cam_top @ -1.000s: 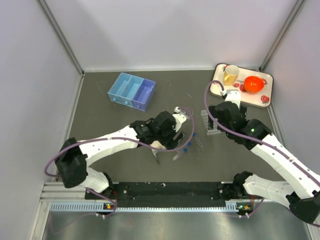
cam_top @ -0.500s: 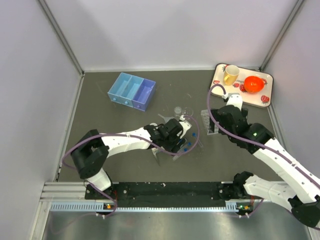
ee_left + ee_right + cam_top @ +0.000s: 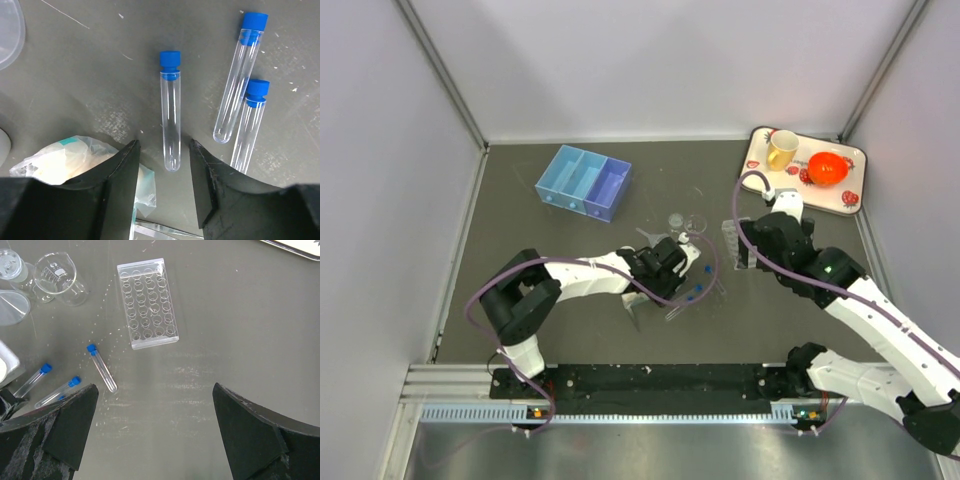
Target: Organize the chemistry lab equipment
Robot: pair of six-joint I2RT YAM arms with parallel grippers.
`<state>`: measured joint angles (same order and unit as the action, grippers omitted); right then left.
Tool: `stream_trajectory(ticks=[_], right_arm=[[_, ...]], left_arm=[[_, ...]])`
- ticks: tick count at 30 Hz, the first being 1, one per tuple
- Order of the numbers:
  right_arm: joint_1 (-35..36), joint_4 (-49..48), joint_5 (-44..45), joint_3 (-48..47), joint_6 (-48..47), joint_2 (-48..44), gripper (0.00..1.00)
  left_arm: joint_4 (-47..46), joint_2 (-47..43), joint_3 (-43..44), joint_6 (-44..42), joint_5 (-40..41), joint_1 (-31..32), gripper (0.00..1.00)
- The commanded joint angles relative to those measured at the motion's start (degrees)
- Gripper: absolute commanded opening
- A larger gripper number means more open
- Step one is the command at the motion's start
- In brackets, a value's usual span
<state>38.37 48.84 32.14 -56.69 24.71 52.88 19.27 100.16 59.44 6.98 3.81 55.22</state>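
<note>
Three clear blue-capped tubes lie on the dark table: one in the middle, two to its right. My left gripper is low over them. Its jaws stand partly closed either side of the middle tube's round end, with a gap on each side. The bag of white material lies against the left finger. My right gripper hangs wide open above the right edge of the clear tube rack. A fourth tube lies near the rack.
Two tiny beakers and the clear funnel stand left of the rack. The blue three-compartment tray sits at the back left. A strawberry-patterned tray with a yellow mug and an orange bowl is at the back right.
My left gripper has dropped towards the tubes and its jaws have narrowed around one tube's end. The right arm has shifted slightly, still wide open.
</note>
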Motion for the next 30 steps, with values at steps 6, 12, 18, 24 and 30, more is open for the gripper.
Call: stream_trajectory(ticks=[6,12,18,24,30], right_arm=[[-0.3,-1.3,-0.6,0.4,0.9,-1.6,0.99],[-0.3,-1.3,-1.1,1.7,1.6,-2.0,0.99],[-0.4,-0.6,-2.7,1.2,1.8,-2.8,0.99],[-0.3,-0.2,-14.5,-5.2,-1.4,-3.3,0.99],[-0.4,-0.1,-37.0,-10.4,-3.8,-6.6,0.99]], left_arm=[[-1.9,1.4,-0.8,-0.7,-0.2,-0.5,0.38],[-1.4,0.9,-1.5,0.4,-0.8,-0.5,0.24],[3.7,-2.1,2.1,-0.3,-0.2,-0.4,0.12],[14.2,-9.7,10.4,-1.7,-6.0,-0.4,0.10],[20.0,-18.8,16.1,-3.1,-18.5,-0.5,0.09]])
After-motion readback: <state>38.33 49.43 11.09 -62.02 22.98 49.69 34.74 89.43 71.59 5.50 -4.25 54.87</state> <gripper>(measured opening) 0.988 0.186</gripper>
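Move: Just ahead of the left hand, between its half-open fingertips, lies the nearest blue-capped test tube, its middle about 1 cm ahead, 2 cm right and 1 cm below. A second tube lies level and some 5 cm right, a third about 3 cm right and 3 cm back; the cotton bag is 6 cm left and 2 cm ahead. From the right hand the nearest tube is about 18 cm left, level fore and aft, 20 cm below; the rack stands 9 cm ahead and 4 cm left. Closing on the tube's lower half, the left fingers pinch it where it lies while the hand stays put, then the hand lifts it about 11 cm almost straight up, quickening, cap end sticking out free towards the right hand. Late on, the wide-open right hand dips slightly, then swings some 6 cm left, up and back towards the lifted tube, turning about 15 degrees counter-clockwise with its left side rising. ##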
